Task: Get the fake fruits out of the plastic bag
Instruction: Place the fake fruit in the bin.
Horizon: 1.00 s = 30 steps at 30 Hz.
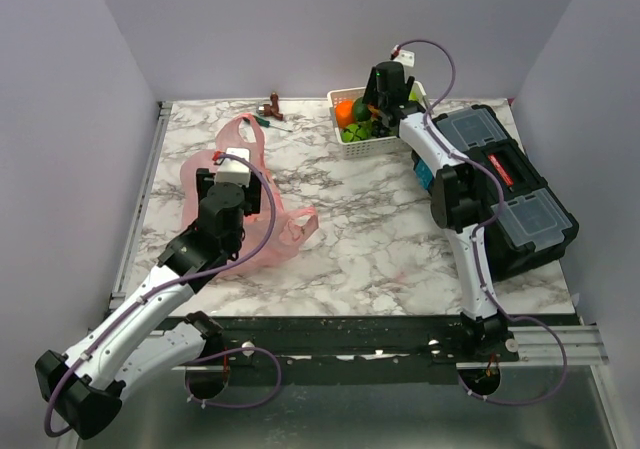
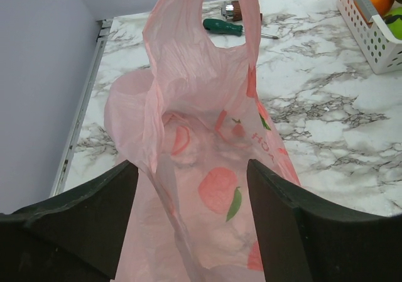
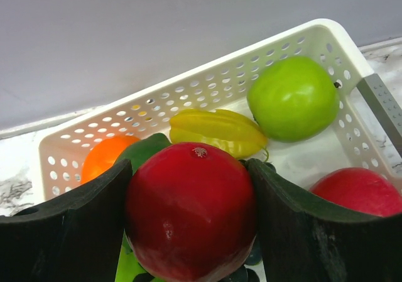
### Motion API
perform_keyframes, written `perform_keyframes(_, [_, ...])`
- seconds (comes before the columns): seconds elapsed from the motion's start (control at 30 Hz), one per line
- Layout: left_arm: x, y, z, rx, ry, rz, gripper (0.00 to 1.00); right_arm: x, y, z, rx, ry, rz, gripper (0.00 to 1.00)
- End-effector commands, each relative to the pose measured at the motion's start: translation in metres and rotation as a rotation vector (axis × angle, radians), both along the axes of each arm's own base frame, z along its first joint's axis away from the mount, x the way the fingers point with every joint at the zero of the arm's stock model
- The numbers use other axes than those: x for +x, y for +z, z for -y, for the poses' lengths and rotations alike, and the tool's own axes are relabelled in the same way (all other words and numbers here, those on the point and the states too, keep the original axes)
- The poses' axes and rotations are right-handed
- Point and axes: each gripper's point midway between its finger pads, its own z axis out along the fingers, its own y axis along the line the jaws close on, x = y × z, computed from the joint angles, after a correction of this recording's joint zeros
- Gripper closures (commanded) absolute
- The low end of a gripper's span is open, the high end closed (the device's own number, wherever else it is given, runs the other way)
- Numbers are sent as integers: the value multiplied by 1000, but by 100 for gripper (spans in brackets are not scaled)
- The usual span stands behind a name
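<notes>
The pink plastic bag (image 2: 207, 106) lies crumpled on the marble table, its handles rising at the far side. My left gripper (image 2: 191, 188) hangs open over it, and bag film lies between the spread fingers (image 2: 94, 213) without being pinched. No fruit shows inside the bag. In the top view the left gripper (image 1: 232, 166) is above the bag (image 1: 290, 231). My right gripper (image 3: 188, 169) is shut on a red apple (image 3: 188, 219) above the white basket (image 3: 188, 84). The basket holds a green apple (image 3: 292, 97), a yellow fruit (image 3: 217, 131), an orange (image 3: 107, 156) and another red apple (image 3: 358, 191).
A green-handled screwdriver (image 2: 226, 27) lies beyond the bag near the back wall. The white basket (image 1: 350, 149) stands at the back centre under the right gripper (image 1: 385, 94). A black toolbox (image 1: 510, 204) fills the right side of the table.
</notes>
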Motion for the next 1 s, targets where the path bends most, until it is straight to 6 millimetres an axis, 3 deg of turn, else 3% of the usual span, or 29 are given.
perform_keyframes(0.0, [-2, 11, 1, -20, -21, 22, 25, 9, -8, 8, -29, -10, -2, 81])
perform_keyframes(0.23, [-6, 15, -3, -32, -7, 22, 16, 12, -22, 7, -71, 22, -23, 51])
perform_keyframes(0.47, [-10, 24, 6, -54, -75, 25, 11, 7, -11, 5, -73, 46, -31, 12])
perform_keyframes(0.67, [-25, 55, 2, -82, -110, 42, 8, -7, 12, 6, -72, 66, -55, 0])
perform_keyframes(0.77, [-38, 69, 5, -128, -162, 44, 5, -21, 34, 10, -71, 64, -67, 0])
perform_keyframes(0.97, [-69, 91, 8, -257, -245, 34, 1, -69, 67, 25, -58, 56, -123, 0])
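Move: My right hand already holds the red fruit over the bin; its resting spot on the pile is barely 1 cm farther out and 2 cm lower. Slightly lower lie the avocado some 6 cm to the left, the green apple about 8 cm right and 4 cm ahead, and the black grapes 3 cm nearer me, straight below. From my left hand the plastic bag's middle is roughly 6 cm ahead and 14 cm below, and the red fruit about 35 cm ahead, 31 cm right, 10 cm lower. I ease my right hand about 2 cm down and a touch forward to set the red fruit on the pile, open the fingers fully to let go, then draw back some 4 cm, rising at the end as the wrist tips slightly down. Meanwhile my left hand spreads its already parted fingers wide and, late on, lifts about 9 cm and backs 4 cm off the bag. ##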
